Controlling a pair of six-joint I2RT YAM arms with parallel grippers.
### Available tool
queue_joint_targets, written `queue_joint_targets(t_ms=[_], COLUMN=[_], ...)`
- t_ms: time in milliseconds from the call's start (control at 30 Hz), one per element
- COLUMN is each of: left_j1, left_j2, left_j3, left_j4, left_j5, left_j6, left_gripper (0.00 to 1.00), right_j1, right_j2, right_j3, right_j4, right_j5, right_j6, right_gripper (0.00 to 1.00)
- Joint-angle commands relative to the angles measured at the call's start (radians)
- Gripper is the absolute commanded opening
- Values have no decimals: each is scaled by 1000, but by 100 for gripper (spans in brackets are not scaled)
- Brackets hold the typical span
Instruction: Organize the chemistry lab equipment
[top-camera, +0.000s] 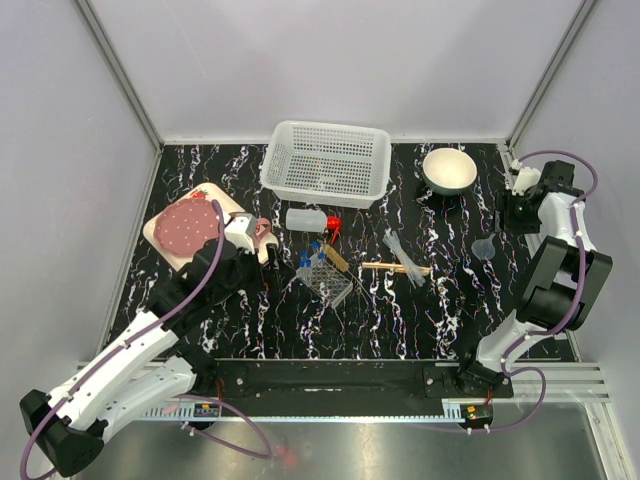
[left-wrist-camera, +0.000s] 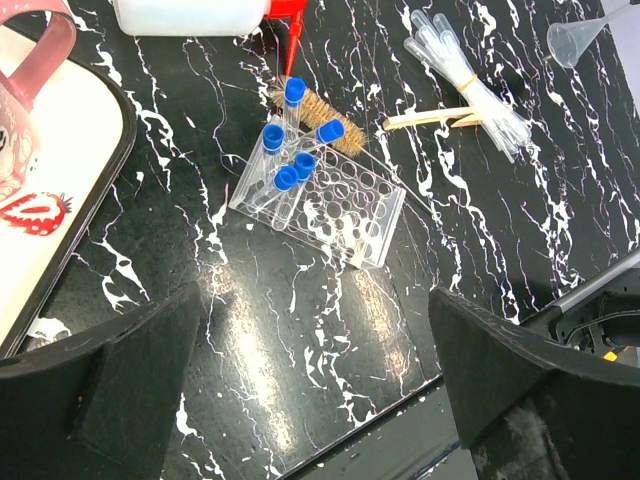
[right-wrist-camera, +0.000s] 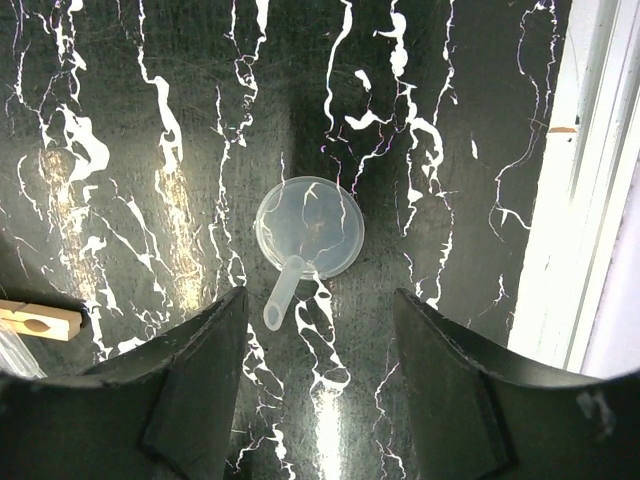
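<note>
The small clear funnel lies on the black marbled table, its spout pointing back toward my right gripper, which hovers open just behind it, holding nothing. From above the funnel sits left of the right gripper. The mesh tube rack holds several blue-capped test tubes, tilted. My left gripper is wide open and empty, short of the rack. The red-capped bottle lies on its side. Pipettes and wooden sticks lie right of the rack.
A white mesh basket stands at the back centre and a white bowl at its right. The strawberry tray with the pink mug is close on my left gripper's left. A brown brush lies behind the rack.
</note>
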Motion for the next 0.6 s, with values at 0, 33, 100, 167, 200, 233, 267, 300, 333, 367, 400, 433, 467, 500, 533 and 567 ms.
queue_joint_targets(t_ms=[0,33,100,167,200,233,267,300,333,367,400,433,467,500,533,567], left_j1=[5,7,5,7,5,7,5,5,5,7,5,5,5,7,5,5], left_j2=[-9,-9,-17,-23,-24,-27,-29,-30,-32,-33,-35,-34,-37,-35,-37,-35], left_j3=[-4,-4,-7,-11,-14,-16,-18,-21,-21,-22,-24,-24,-24,-24,-24,-22], left_j4=[38,37,32,31,29,28,26,25,23,18,17,17,14,15,15,15], left_j5=[-8,-9,-11,-12,-14,-14,-14,-14,-17,-18,-20,-23,-23,-23,-21,-23], left_j6=[8,8,6,3,0,0,-1,-1,-3,-3,-3,-4,-4,-6,-6,-6], left_gripper=[99,99,99,99,99,99,99,99,99,99,99,99,99,99,99,99], right_j1=[17,21,25,34,36,40,42,44,47,50,51,53,56,57,59,63], right_j2=[-23,-21,-18,-12,-8,-5,3,6,9,12,14,17,17,18,25,26], right_j3=[7,10,15,18,19,21,24,24,24,23,23,21,23,23,21,23], right_j4=[38,37,38,43,44,44,43,44,49,50,54,61,63,64,69,70], right_j5=[21,19,19,28,30,37,39,42,45,50,59,62,64,68,70,71], right_j6=[7,10,11,13,13,13,14,15,15,15,13,11,10,10,10,8], right_gripper=[63,61,58,54,50,47,46,44,40,39,38,34,33,31,28,26])
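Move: The upside-down clear funnel stands with its middle only about 1 cm ahead and 1 cm left of the right hand and some 3 cm below it, its stem rising to near fingertip height. From the funnel, the white bowl is roughly 19 cm farther out and 9 cm left; the clear tube bundle lies about 20 cm left and 2 cm nearer. From the left hand, the funnel lies about 17 cm ahead, 46 cm right and 12 cm lower. Forward and left by about 1 cm each, sinking slightly at the end, the right hand creeps onto the funnel's upright stem while its fingers close from about two-thirds to a third open. The pads come in on either side of the stem; the fingers keep pointing steeply down, and a firm grip can't be seen yet. ##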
